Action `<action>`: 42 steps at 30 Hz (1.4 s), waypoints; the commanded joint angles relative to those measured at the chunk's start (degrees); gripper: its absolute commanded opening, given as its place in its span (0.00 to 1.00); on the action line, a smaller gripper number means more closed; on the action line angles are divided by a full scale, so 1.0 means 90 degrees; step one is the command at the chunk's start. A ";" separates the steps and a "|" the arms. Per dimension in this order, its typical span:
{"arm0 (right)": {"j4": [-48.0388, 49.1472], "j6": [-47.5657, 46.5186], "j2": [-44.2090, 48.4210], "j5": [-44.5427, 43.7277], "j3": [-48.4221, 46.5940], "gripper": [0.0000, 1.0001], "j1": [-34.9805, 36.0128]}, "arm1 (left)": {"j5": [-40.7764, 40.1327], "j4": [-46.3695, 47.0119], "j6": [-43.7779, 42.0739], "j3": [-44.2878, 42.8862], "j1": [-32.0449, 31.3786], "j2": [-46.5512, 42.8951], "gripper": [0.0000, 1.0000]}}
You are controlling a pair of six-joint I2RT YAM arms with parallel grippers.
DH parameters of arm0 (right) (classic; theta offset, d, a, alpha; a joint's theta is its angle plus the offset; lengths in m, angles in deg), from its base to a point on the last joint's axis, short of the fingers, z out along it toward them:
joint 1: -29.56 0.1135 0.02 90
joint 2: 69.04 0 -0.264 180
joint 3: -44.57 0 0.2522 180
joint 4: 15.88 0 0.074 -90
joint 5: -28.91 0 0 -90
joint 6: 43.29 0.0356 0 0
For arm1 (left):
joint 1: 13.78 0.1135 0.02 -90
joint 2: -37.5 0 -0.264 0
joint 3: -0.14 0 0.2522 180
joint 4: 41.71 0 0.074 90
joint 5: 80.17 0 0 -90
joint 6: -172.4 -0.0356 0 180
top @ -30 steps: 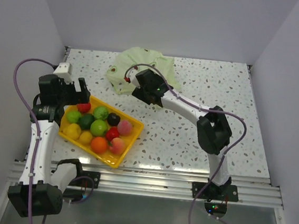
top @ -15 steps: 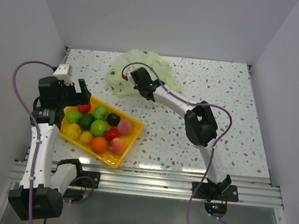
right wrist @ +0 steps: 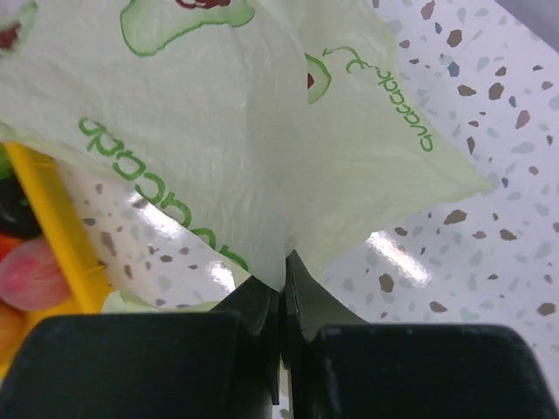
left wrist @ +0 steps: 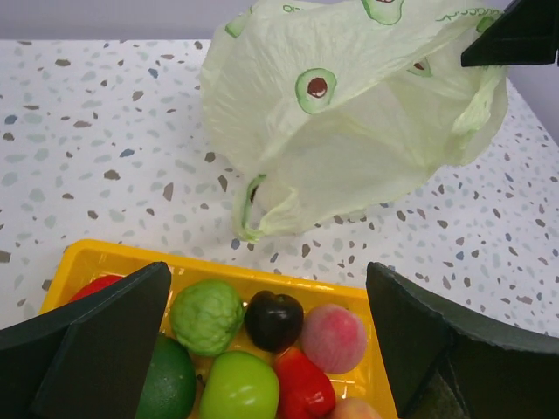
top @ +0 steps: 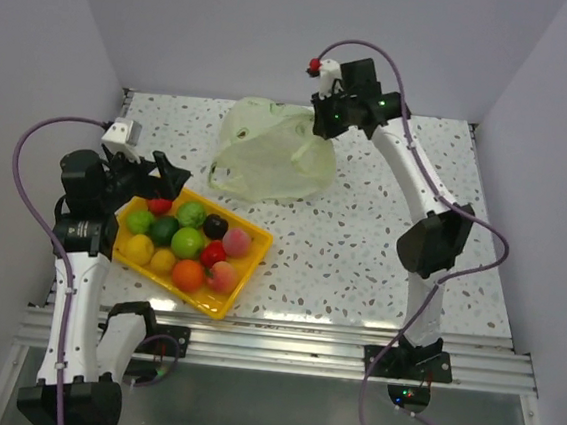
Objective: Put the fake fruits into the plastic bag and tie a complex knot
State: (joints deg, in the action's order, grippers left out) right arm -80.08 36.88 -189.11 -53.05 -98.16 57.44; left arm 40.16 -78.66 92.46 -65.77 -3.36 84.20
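Observation:
The pale green plastic bag [top: 269, 156] with avocado prints hangs lifted off the table at the back, held at its right top edge by my right gripper [top: 322, 126], which is shut on the bag [right wrist: 262, 157]. The bag [left wrist: 349, 131] drapes down, its lower left end touching the table. The fake fruits [top: 189, 239] lie in the yellow tray [top: 217, 302] at the near left. My left gripper [top: 162, 173] hovers open above the tray's far end, its fingers [left wrist: 96, 340] spread over a bumpy green fruit [left wrist: 206, 314], a dark purple one [left wrist: 273, 319] and a pink one [left wrist: 333, 337]. No knot shows.
The speckled white table [top: 379, 262] stretches right of the tray. Grey walls close in the left, back and right sides. The arm bases sit on the metal rail [top: 280, 348] at the near edge.
My right gripper shut on the bag's edge and rose up and to the right, pulling the bag off the table. The left gripper turned slightly towards the bag, still open.

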 commanded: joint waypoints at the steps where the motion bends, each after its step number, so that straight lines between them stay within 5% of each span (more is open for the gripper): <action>1: -0.0422 0.1265 0.0596 0.2161 0.0129 0.00 -0.0459 | 0.0566 0.0691 0.0404 -0.0270 -0.0005 -0.0199 1.00; 10: 0.2280 0.4672 0.1719 0.5208 0.2286 0.00 -0.1689 | 0.0995 0.0983 0.1050 -0.0360 -0.0015 -0.0159 1.00; 22: 0.8227 0.9751 0.2248 0.6149 0.5246 0.00 -0.2170 | 0.0937 0.1677 0.1362 0.0871 -0.0034 -0.0170 1.00; 26: 0.8679 1.0221 0.2286 0.6071 0.5821 0.00 -0.2170 | 0.1025 0.2339 0.1849 0.1037 -0.0209 0.0328 1.00; 30: 1.0339 1.1433 0.2238 0.6021 0.6536 0.00 -0.2180 | 0.0762 0.2946 0.2123 0.1261 -0.0707 0.0875 1.00; 42: 1.0556 1.1366 0.2404 0.6099 0.6878 0.00 -0.2131 | 0.0138 0.4226 0.3002 0.1272 -0.1869 0.2789 0.96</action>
State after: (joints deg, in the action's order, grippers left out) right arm 11.83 139.33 -170.73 0.30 -37.31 37.88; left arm 44.11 -47.92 116.00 -53.53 -17.59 105.99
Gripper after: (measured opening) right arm 0.011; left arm 0.977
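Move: The bag's loose near-left corner hangs about 12 cm ahead of the open left hand, some 7 cm to its right and 14 cm lower. The yellow bin's middle is roughly 3 cm back, 3 cm right and 17 cm below that hand, with the cabbage about 3 cm ahead, 2 cm right and 16 cm down. From the right hand, which already pinches the bag, the loose corner is some 25 cm left, 6 cm back and 10 cm lower. The bag, still pinched in the shut right fingers, is drawn back about 7 cm and up 6 cm, slightly right, while that wrist rolls some 90 degrees until its fingers point level to the left. The left hand, fingers staying open, first rises about 4 cm, then swings right, down and a little forward over the bin's far side towards the bag's free side, tipping down and rolling. ##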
